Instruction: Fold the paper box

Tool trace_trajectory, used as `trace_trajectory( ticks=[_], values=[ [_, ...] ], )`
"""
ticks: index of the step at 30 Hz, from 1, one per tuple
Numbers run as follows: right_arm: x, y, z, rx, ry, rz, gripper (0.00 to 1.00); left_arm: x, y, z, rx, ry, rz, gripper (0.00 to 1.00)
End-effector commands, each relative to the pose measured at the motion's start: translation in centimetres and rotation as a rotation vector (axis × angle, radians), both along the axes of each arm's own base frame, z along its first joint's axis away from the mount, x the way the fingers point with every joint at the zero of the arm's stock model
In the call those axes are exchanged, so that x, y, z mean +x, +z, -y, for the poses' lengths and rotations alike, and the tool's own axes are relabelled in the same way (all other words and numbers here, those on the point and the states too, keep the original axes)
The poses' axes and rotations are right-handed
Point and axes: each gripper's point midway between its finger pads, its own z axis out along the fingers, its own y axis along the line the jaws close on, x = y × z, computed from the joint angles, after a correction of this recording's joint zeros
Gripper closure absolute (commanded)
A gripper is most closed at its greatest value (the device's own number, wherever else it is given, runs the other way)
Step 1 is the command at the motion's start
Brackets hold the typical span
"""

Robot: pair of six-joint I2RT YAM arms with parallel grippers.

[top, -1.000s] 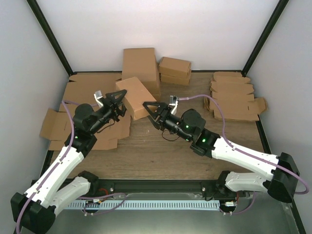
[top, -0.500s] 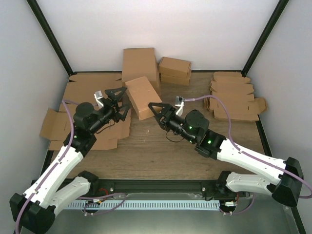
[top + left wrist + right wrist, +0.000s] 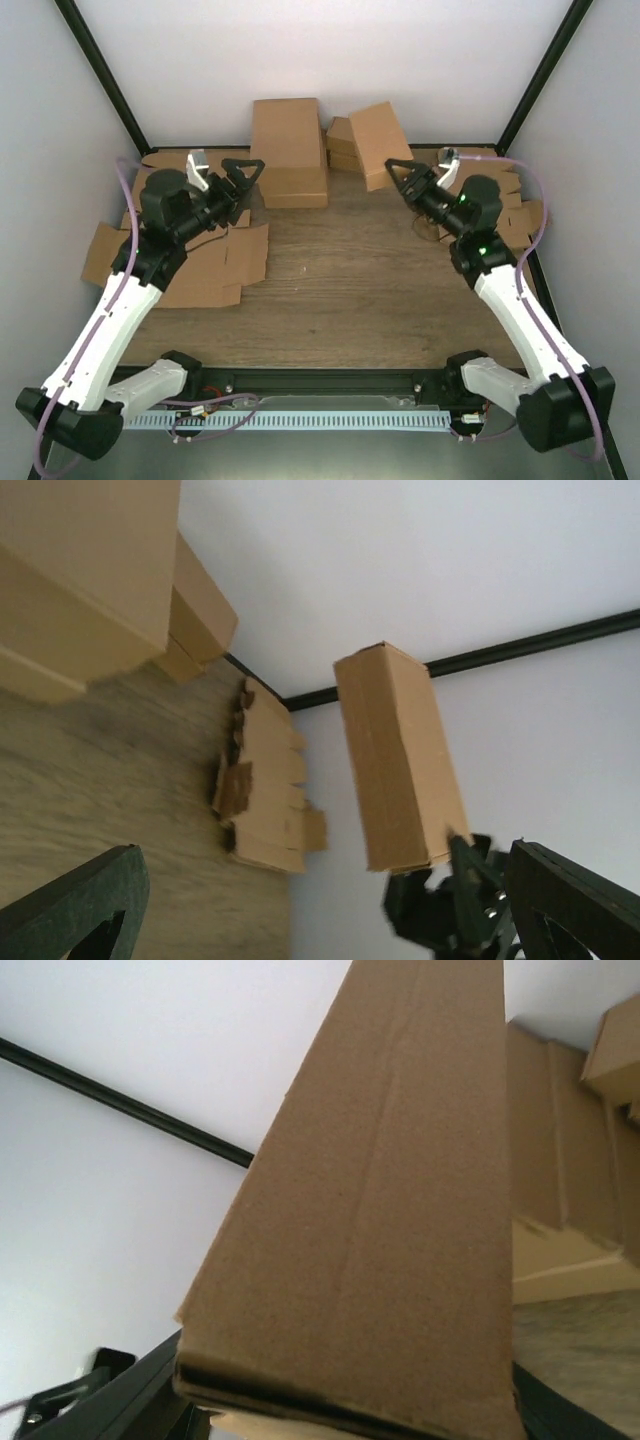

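Observation:
The paper box point(image 3: 378, 143) is a closed brown cardboard box, lifted and tilted near the back of the table. My right gripper point(image 3: 403, 177) is shut on its near end. In the right wrist view the paper box point(image 3: 390, 1210) fills the frame and its end edge sits between the dark fingers point(image 3: 135, 1400). My left gripper point(image 3: 240, 178) stands open and empty at the back left, well apart from the box. In the left wrist view the paper box point(image 3: 400, 760) hangs against the white wall with the right gripper point(image 3: 450, 905) under it.
A tall stack of folded boxes point(image 3: 288, 150) stands at the back centre, with smaller folded boxes point(image 3: 340, 145) beside it. Flat die-cut blanks point(image 3: 495, 215) are piled at the right edge behind my right arm. Large flat cardboard sheets point(image 3: 200, 265) lie at the left.
My left gripper opened, let go of the box and stayed about where it was. My right gripper carried the box from the table's middle up to the back right.

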Motion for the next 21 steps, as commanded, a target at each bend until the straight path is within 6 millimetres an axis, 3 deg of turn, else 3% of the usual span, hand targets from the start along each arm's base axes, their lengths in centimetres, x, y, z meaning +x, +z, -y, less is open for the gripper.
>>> trace_trajectory(
  ticks=[1,7,11,15,21],
  values=[
    [1.3,0.6,1.3,-0.127,0.192,0.08,0.52,1.2,-1.6,-0.6,0.312,-0.101,0.035,0.0],
    [6.2,-3.1,3.5,-0.21,0.317,0.035,0.52,4.4,-1.7,-2.2,0.43,-0.152,0.094,0.0],
    [8.2,-3.3,3.5,-0.262,0.388,0.083,0.52,5.4,-1.5,-0.5,0.444,-0.257,0.174,0.0],
    [7.7,-2.3,2.6,-0.27,0.503,0.144,0.54,6.4,-1.8,1.0,0.466,-0.366,0.218,0.0],
    [3.4,-0.7,1.4,-0.243,0.637,0.213,0.53,7.1,-1.2,3.1,0.396,-0.53,0.238,0.0]
  ],
)
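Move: The right hand holds the folded box by its near end, its middle about 8 cm ahead and 2 cm to the left. The small boxes at the back stand some 44 cm ahead of this hand, 3 cm to its left and 32 cm below. Their neighbour, the tall box stack, is roughly 37 cm ahead, 22 cm left and 29 cm down from it. From the empty left hand the small boxes lie some 46 cm ahead and 23 cm right, 33 cm lower. Still pinching the folded box by its end, the right hand pushes about 10 cm forward in the air, sinking some 6 cm and edging right, then eases back and up 2 cm, turning counter-clockwise about 30 degrees throughout. The left hand, fingers staying wide open, goes forward 8 cm and slightly down, rolling left side up and turning clockwise. ##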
